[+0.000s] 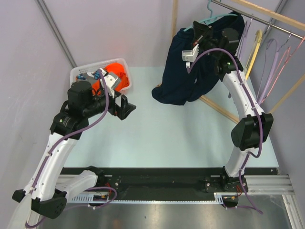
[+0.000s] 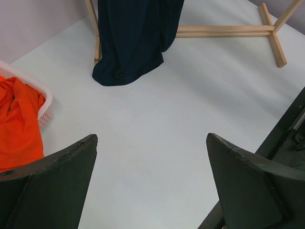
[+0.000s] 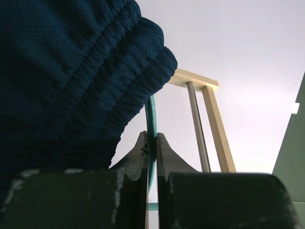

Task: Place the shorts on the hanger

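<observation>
The navy shorts (image 1: 183, 67) hang over the teal hanger (image 1: 212, 18) at the rack, back right; their lower end rests on the table. They also show in the left wrist view (image 2: 133, 38) and fill the upper left of the right wrist view (image 3: 71, 71). My right gripper (image 3: 152, 138) is shut on the hanger's thin teal arm (image 3: 151, 114), just under the bunched waistband; from above this gripper (image 1: 202, 33) sits high against the shorts. My left gripper (image 2: 152, 143) is open and empty above bare table, seen from above (image 1: 125, 107) near the bin.
A white bin (image 1: 83, 71) holds an orange garment (image 1: 116, 76) at back left, also in the left wrist view (image 2: 16, 119). A wooden rack (image 1: 267, 14) with a metal rail carries purple, yellow and pink hangers (image 1: 267, 62). Its base bars (image 2: 228, 32) lie on the table.
</observation>
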Robot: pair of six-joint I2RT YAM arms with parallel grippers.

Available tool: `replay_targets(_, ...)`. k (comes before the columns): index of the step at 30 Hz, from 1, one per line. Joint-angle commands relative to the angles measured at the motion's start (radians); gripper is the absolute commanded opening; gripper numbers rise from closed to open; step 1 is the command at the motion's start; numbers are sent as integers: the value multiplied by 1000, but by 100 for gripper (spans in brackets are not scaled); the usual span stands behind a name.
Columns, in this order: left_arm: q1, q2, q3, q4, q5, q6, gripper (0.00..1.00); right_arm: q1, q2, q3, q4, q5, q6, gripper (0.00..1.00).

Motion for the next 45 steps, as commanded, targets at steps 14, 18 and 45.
replay_targets(14,16,-12,-7,34,43,-45,100,18,51,98,41,-60,-223,0)
replay_targets(18,21,-17,-9,28,40,-41,100,26,142,214,70,-67,-178,0)
replay_targets(45,35,-26,-48,23,43,-36,100,72,400,473,260,-151,-40,35)
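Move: The right hand already pinches the teal hanger, shorts draped on it, just left of its hook. The stretch of rack rod for that hook is about 6 cm ahead, 6 cm to the right and some 9 cm above. The purple hanger hangs around 20 cm to the hand's right and 2 cm back, the yellow one some 25 cm right and 6 cm back, both near hand height. From the idle left hand, that stretch of rod is roughly 35 cm ahead, 35 cm right and 24 cm higher. Carrying the teal hanger and shorts left and forward beneath the rod, away from the purple hanger, the right hand first lingers, then travels about 8 cm left and 6 cm forward at almost constant height. Its wrist swings some 10 degrees counter-clockwise and the fingers tip slightly upward; once the hand has all but stopped, they part around the hanger bar to let go. ##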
